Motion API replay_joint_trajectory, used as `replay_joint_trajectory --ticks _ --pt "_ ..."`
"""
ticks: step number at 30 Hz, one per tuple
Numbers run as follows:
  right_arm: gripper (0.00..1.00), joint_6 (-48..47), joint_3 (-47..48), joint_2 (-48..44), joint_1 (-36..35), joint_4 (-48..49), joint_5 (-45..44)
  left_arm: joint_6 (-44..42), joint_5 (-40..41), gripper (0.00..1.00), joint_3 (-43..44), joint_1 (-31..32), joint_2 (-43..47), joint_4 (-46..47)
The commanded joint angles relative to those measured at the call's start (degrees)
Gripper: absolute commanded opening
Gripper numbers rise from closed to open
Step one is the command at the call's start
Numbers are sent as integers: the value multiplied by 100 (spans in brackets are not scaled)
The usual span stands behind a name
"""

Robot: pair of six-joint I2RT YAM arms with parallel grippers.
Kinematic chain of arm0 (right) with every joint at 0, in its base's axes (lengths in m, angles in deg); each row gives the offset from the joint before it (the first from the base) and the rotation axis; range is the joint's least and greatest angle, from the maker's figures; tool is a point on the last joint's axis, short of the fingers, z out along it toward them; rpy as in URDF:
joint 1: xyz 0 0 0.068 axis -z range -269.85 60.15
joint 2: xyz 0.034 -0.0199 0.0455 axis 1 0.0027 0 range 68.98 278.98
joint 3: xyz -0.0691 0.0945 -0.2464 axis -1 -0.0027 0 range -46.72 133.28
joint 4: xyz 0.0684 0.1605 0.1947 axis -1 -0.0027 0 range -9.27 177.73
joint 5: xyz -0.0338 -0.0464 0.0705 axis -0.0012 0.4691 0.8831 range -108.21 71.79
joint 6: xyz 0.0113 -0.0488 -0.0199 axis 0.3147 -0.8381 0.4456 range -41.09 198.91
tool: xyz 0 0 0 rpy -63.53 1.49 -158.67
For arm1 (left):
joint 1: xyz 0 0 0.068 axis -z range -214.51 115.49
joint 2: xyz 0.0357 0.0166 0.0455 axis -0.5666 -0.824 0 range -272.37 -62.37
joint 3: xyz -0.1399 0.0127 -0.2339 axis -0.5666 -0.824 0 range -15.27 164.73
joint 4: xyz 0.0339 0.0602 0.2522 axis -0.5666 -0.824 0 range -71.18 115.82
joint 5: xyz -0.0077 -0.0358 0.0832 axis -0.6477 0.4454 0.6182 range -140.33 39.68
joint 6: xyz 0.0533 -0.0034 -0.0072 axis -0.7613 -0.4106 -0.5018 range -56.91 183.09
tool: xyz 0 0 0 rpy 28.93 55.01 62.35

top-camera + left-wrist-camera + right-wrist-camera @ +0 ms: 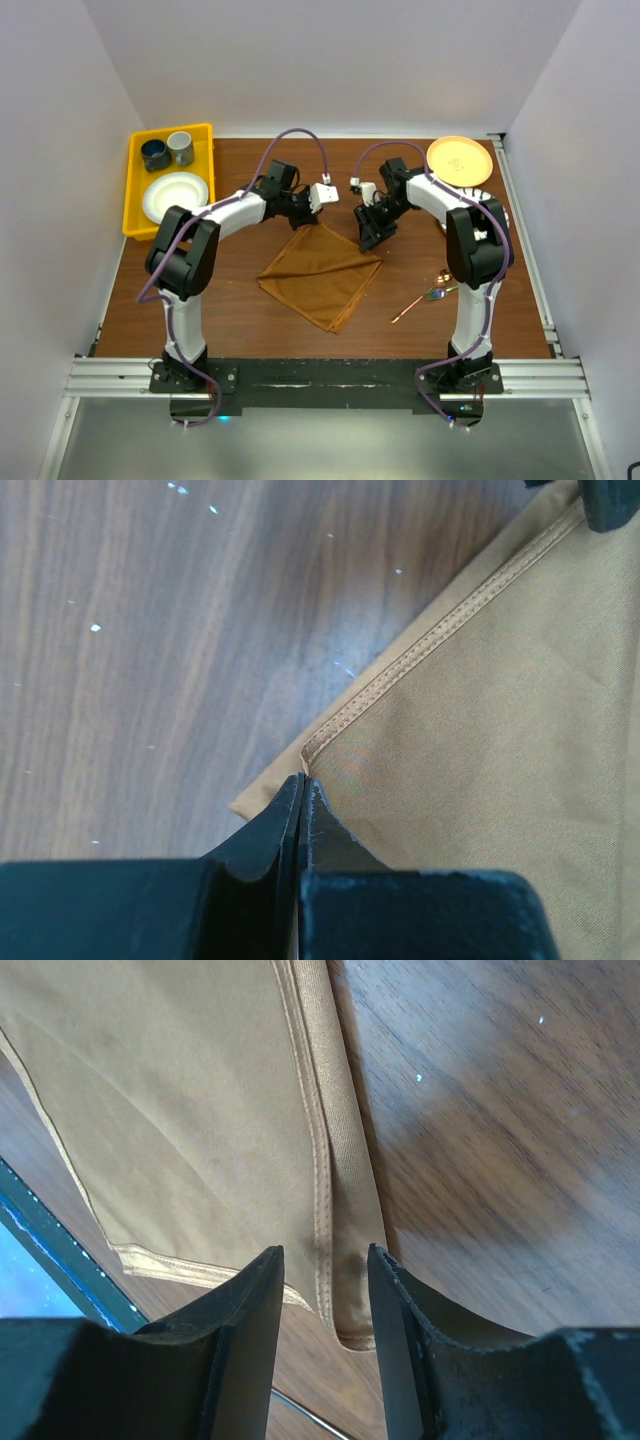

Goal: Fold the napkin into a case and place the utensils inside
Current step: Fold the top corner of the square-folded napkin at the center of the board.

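The rust-brown napkin (pixel 322 278) lies folded double in the middle of the table, one corner pointing away from me. My left gripper (pixel 307 218) is at that far corner. In the left wrist view its jaws (pixel 303 778) are shut on the hemmed corner of the napkin's (pixel 500 730) upper layer. My right gripper (pixel 371 236) is at the right corner. It (pixel 325 1250) is open, its fingers astride the napkin's (pixel 200 1110) folded edge with a gap on each side. The utensils (pixel 425 298) lie to the right of the napkin, near the right arm.
A yellow bin (pixel 135 190) at the back left holds two cups (pixel 168 151) and a white plate (pixel 175 195). An orange plate (pixel 460 160) sits at the back right corner. White walls close in the table on three sides.
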Motion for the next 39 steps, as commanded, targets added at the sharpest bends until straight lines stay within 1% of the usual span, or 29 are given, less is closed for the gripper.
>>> replay_joint_trajectory --ticks 1,12,14,16,18,22,24,25,28,29,30,31,32,33,34,35,36,37,38,39 --pt "43 -110 -12 17 25 23 -30 -114 -40 0 338 -71 -105 82" --pt "42 -127 -4 -18 16 -29 -21 -185 -5 0 356 -62 -184 64" --pt "45 -154 14 -36 16 -65 -13 -158 12 0 365 -62 -210 117" --pt "50 -163 31 -88 25 -109 -30 -158 39 0 400 -62 -263 143" --pt "52 -163 67 -150 16 -152 -74 -167 47 0 418 -62 -298 152" --pt "63 -189 259 -299 16 -258 -109 -211 30 0 426 -62 -298 117" --pt "66 -215 356 -387 16 -320 -65 -246 74 4 426 -62 -202 143" --pt "70 -215 418 -431 25 -337 -57 -246 152 5 418 -71 -158 178" --pt "77 -189 549 -633 7 -302 -12 -203 328 14 479 -106 -9 310" --pt "81 -163 568 -747 16 -241 5 -141 355 21 514 -124 18 354" --pt "82 -119 585 -817 25 -188 -12 -62 346 28 575 -202 88 398" --pt "83 -84 620 -905 16 -127 -4 173 320 40 689 -246 141 415" --pt "84 -49 620 -984 16 22 -21 297 268 46 734 -290 202 416" --pt "95 -5 620 -1194 16 136 -143 412 215 52 751 -386 394 416" --pt "96 91 560 -1309 16 250 -197 630 110 56 708 -422 518 407" --pt "98 118 524 -1423 16 521 -232 763 57 90 638 -466 667 433" --pt "98 145 463 -1703 16 681 -319 895 -13 99 472 -553 1008 477" --pt "98 232 314 -1827 16 874 -372 1305 -205 100 349 -607 1185 555" --pt "98 285 235 -1977 16 1285 -399 1527 -207 100 199 -677 1379 713" --pt "98 329 190 -2074 25 1419 -382 1668 -242 100 24 -721 1720 723"
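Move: The left hand's shut fingers hold the napkin's upper-layer corner; the under layer's far corner, where it belongs, lies about 2 cm ahead, 2 cm right and 2 cm below, with the napkin's left corner some 12 cm back and 10 cm left. From the half-open right hand that far corner is about 7 cm ahead and 14 cm left; the napkin's right corner sits 3 cm back and 2 cm right, the spoon about 11 cm back and 11 cm right. The left lowers the napkin corner about 2 cm, lets go, and both hands open and rise forward. ##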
